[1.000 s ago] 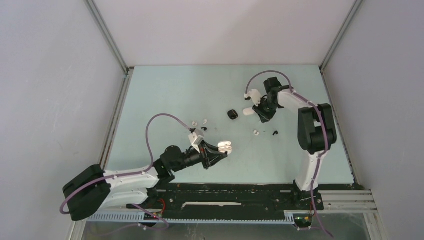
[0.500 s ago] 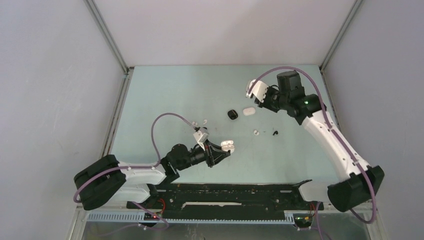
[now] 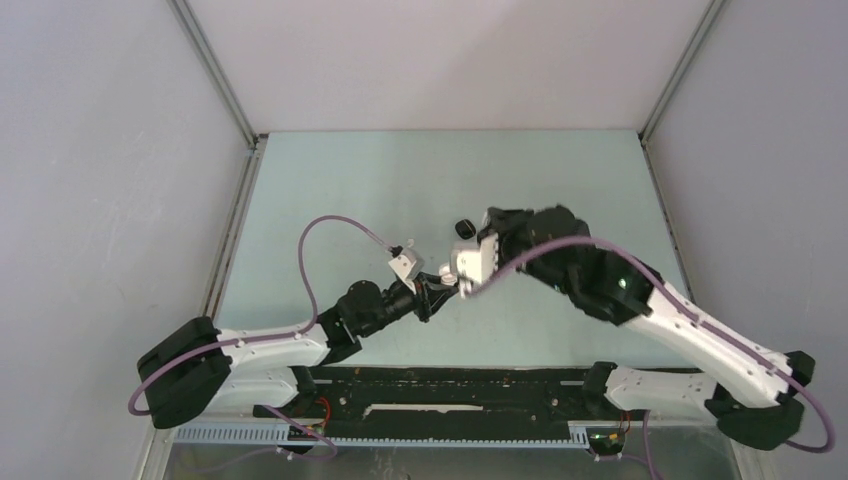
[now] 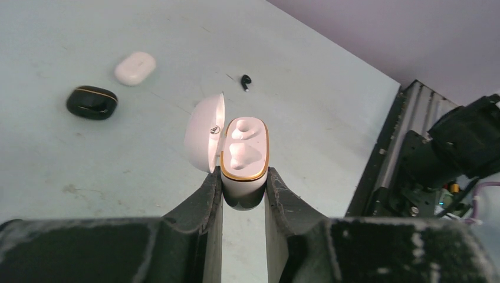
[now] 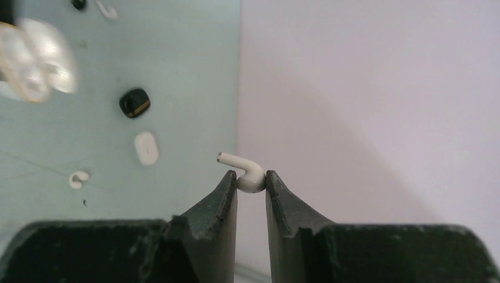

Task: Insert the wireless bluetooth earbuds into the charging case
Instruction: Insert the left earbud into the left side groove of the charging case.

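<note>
My left gripper (image 4: 243, 177) is shut on the base of an open white charging case (image 4: 244, 154) with a gold rim. Its lid (image 4: 203, 132) is swung open to the left and both sockets look empty. Pinched by its bulb in my shut right gripper (image 5: 252, 178) is a white stemmed earbud (image 5: 249, 174), stem pointing left. In the top view the right arm's wrist (image 3: 468, 262) hangs just right of the left gripper (image 3: 432, 295), partly hiding the case. In the right wrist view the case (image 5: 36, 59) is a blur at the upper left.
A closed black case (image 4: 91, 102) and a closed white case (image 4: 135, 68) lie on the pale green table. A black earbud (image 4: 245, 81) lies beyond the held case. A loose white earbud (image 5: 78, 178) lies near the white case (image 5: 145, 147). Grey walls enclose the table.
My right arm has risen from beside the closed white case with the earbud, ending just right of the left gripper. The left gripper has shifted slightly forward with the open case.
</note>
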{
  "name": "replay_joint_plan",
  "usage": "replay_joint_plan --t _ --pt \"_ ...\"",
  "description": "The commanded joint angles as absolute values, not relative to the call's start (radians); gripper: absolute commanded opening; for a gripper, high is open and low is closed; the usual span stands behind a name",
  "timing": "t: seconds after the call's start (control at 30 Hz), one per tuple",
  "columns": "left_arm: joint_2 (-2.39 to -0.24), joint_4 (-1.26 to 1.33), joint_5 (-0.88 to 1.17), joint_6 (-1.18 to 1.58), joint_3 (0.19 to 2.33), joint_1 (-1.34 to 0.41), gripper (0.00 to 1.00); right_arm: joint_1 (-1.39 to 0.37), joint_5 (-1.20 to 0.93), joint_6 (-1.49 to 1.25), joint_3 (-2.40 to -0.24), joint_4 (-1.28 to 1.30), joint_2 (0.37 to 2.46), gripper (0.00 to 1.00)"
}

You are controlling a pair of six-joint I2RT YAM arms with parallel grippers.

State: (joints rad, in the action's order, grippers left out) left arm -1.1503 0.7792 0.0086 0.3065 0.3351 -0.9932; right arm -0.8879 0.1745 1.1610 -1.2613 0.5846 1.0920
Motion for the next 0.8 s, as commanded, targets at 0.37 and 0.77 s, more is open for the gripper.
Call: replay_joint_plan --t 0.37,0.77 --pt "-1.042 1.036 -0.047 0.014 0.225 -1.058 0.0 -1.415 0.46 1.54 -0.709 0.079 0.695 0.0" --pt "-1.049 1.089 -0.15 -0.064 0.204 -1.121 0.0 -1.423 0.369 1.564 -0.578 -0.148 0.751 0.0"
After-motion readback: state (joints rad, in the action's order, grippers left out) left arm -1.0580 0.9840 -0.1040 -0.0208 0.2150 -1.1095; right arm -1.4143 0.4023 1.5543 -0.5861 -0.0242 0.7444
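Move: The right hand holds the white earbud; the open white charging case in the left hand's fingers lies about 9 cm to its left, 7 cm nearer the base and some 15 cm below. On the table some 32 cm below the right hand, the black case stands about 12 cm ahead and 4 cm left, and the closed white case about 14 cm ahead and 5 cm right. From the left hand, that earbud is roughly 8 cm ahead, 10 cm right and 16 cm up. The right hand swings the held earbud about 12 cm back towards the base, then sinks some 5 cm and eases left to close in on the open case, turning counter-clockwise and tilting its fingertips up by roughly 25 degrees each. The left hand keeps its pinch on the case and tips its fingers up about 20 degrees while rising a little and drawing slightly back, and neither grip changes. ##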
